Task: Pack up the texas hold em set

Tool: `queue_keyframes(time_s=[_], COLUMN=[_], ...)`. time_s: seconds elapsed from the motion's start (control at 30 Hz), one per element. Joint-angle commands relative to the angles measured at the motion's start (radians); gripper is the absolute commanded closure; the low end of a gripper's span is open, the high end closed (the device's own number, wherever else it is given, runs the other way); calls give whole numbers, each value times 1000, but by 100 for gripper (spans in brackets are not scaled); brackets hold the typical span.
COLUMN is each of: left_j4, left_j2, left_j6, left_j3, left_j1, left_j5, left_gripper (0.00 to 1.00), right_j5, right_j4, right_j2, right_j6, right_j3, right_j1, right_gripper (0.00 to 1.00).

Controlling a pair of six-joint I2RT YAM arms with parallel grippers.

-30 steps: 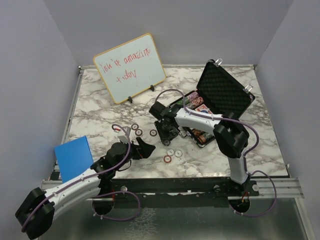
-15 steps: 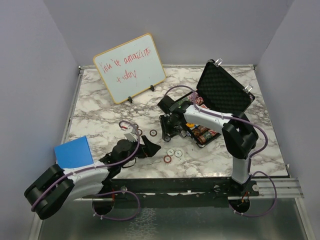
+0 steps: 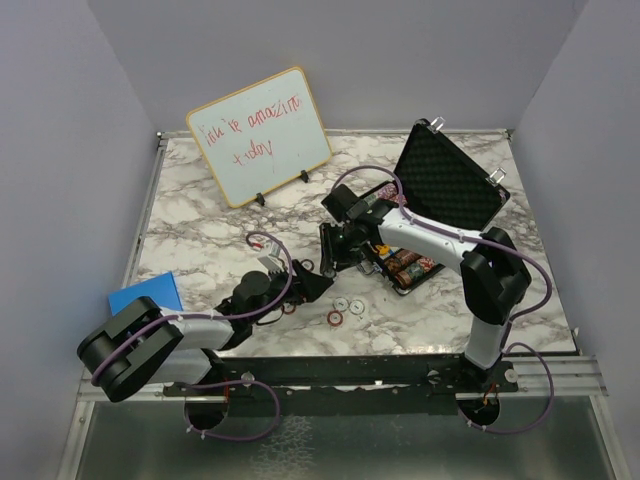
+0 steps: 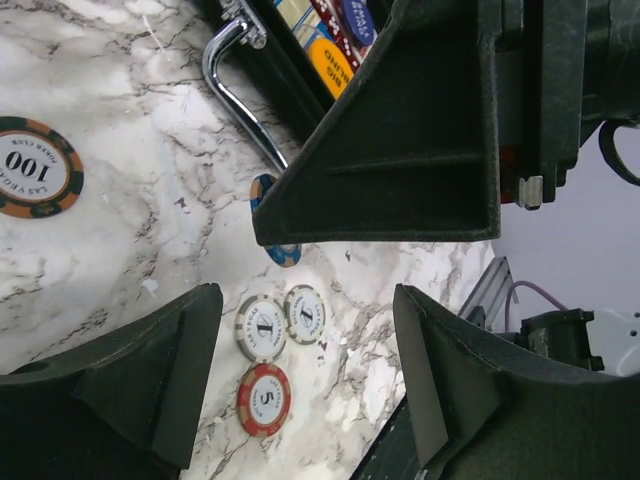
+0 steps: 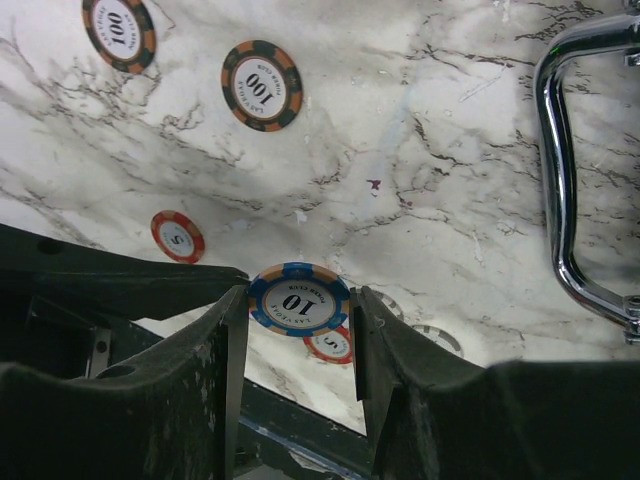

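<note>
The black briefcase (image 3: 452, 188) lies open at the back right, rows of chips (image 3: 400, 262) in its tray. My right gripper (image 3: 334, 252) hovers in front of the case's chrome handle (image 5: 563, 170), shut on a blue "10" chip (image 5: 299, 299) held edge to edge. My left gripper (image 3: 311, 288) is low over the table, open, nothing between its fingers (image 4: 150, 385). Beyond its jaws lie two white "1" chips (image 4: 261, 327) and a red "5" chip (image 4: 264, 399). More loose chips lie about: orange-black "100" chips (image 5: 261, 85) and another red "5" (image 5: 177, 236).
A wood-framed whiteboard (image 3: 258, 135) with red writing stands at the back left. A blue flat pad (image 3: 150, 292) sits at the table's near-left edge. The marble tabletop (image 3: 200, 230) ends at a metal rail by the arm bases. The two grippers are close together.
My left arm has reached forward and right toward the loose chips, its jaws narrowing a little. My right gripper has lifted slightly, still holding the blue chip.
</note>
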Motion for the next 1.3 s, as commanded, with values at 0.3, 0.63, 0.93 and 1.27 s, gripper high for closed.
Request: queue_keyframes(time_s=[0.3, 0.63, 0.93, 1.27], left_j4=[86, 87, 86, 84], left_j2=[-40, -41, -31, -29], left_j6=[-66, -80, -88, -80], left_j3=[-2, 11, 32, 45], left_j1=[-12, -12, -22, -23], left_j5=[-146, -154, -145, -176], left_gripper=[42, 59, 74, 100], right_j5=[-96, -134, -141, -128], right_j4=[39, 52, 63, 72], right_j2=[-74, -95, -94, -84], right_j6=[48, 59, 61, 56], right_j3=[-9, -12, -15, -19], right_j1=[-9, -9, -9, -8], right_gripper=[56, 56, 57, 56])
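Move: My right hand holds the 10 chip by its rim. From my open left hand, the chip is about 3 cm ahead, 3 cm to the right and 1 cm lower; from my right hand, the left fingertips are 3 cm back, 3 cm left and 1 cm up. On the table some 8 cm below the chip, the nearer white 1 chip lies 6 cm back and 4 cm right of it, and the red 5 chip 10 cm back and 2 cm right. The case handle sits 3 cm farther out and 10 cm right of it. I bring the 10 chip up about 3 cm and 2 cm left in my right hand, rolling it slightly and keeping my grip, to hand it over. Meanwhile my left hand eases up and forward, about 2 cm each way, turning a little counter-clockwise; it then nearly stays in place while its fingers close from wide open to almost shut, pinching the chip's left edge by its faces. ##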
